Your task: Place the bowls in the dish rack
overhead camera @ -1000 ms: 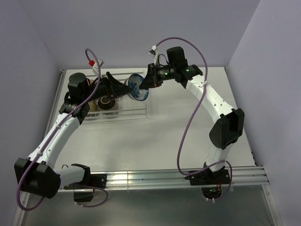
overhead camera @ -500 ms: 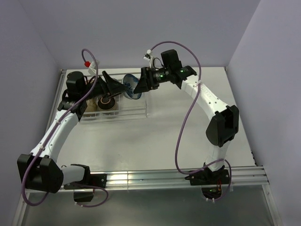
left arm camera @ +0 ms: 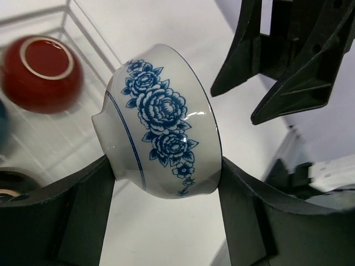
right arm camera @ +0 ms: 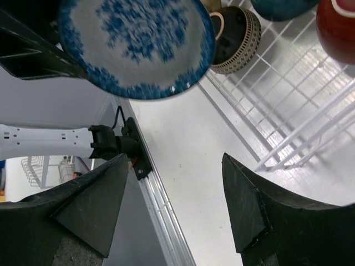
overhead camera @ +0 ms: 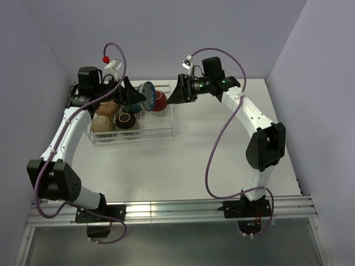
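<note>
The blue-and-white bowl (overhead camera: 147,97) (left arm camera: 163,119) hangs on its side above the dish rack (overhead camera: 165,133), with my left gripper (overhead camera: 138,98) (left arm camera: 166,169) shut on its foot and rim. Its patterned inside (right arm camera: 136,44) faces my right gripper (overhead camera: 174,94) (right arm camera: 177,205), which stands open and empty just right of it, apart from the bowl. In the rack lie a red bowl (overhead camera: 160,101) (left arm camera: 41,72) (right arm camera: 338,27), a black bowl (overhead camera: 126,121) (right arm camera: 236,39) and tan bowls (overhead camera: 102,123). A teal bowl (right arm camera: 283,8) shows at the top edge of the right wrist view.
The rack (right arm camera: 288,105) sits at the table's far left, near the left wall. The right gripper's black fingers (left arm camera: 288,61) fill the upper right of the left wrist view. An aluminium rail (overhead camera: 194,209) runs along the near edge.
My right gripper opened, let go of the blue-and-white bowl and drew back to the right. The left gripper kept the bowl and carried it left over the rack.
</note>
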### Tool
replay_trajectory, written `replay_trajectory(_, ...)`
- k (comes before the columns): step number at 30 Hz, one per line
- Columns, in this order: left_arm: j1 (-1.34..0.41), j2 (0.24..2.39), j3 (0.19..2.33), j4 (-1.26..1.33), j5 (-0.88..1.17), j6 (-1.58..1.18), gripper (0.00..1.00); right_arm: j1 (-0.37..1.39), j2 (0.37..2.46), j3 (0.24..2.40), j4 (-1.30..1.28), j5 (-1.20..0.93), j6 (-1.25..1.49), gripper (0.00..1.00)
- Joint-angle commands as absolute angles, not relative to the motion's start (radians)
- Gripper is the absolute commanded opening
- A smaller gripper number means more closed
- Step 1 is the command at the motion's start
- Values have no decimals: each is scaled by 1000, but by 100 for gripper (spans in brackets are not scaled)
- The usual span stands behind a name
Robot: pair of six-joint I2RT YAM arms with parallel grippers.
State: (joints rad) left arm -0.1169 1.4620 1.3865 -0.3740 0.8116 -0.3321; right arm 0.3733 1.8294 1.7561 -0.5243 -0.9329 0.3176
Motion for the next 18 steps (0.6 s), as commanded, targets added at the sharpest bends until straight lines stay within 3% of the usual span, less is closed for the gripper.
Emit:
replay_trajectory(1, -115, 1491, 1509, -506, 774, -39, 0, 356, 1796, 1736, -503, -920, 336, 75)
replay_trajectory(6, -130, 1540, 1601, -607, 600, -31, 0, 342, 1810, 1723, -531, -841, 344, 73)
replay_trajectory(13, -238, 1499, 1522, -575, 358, -11, 0, 342, 1833, 1677, -512, -793, 397, 53)
replay_trajectory(18, -339, 1592, 1658, -713, 73, 23, 0, 341, 1838, 1674, -526, -701, 428, 44)
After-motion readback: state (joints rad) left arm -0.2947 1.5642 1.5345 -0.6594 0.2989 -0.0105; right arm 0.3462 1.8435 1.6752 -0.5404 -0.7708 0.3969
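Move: The blue-and-white bowl is already in my left fingers. I'm taking it to the free slot at the dish rack's near right, which lies almost straight below that hand, about 2 cm ahead and 20 cm down. Beside the slot, the black bowl is about 13 cm left of my hand and 2 cm ahead. The red bowl is some 14 cm ahead and 3 cm right. From my right hand the slot is about 11 cm left, 2 cm ahead and 20 cm down. Keeping my grip on the blue-and-white bowl, I carry my left hand a few centimetres forward and left, then sink it towards the free slot while easing back right, about 6 cm down in all. As it goes, my wrist tips the fingers some 30 degrees more downward. My empty right hand drops about 5 cm, drawing slightly right and forward, away from the held bowl, with its fingers partly closing. ##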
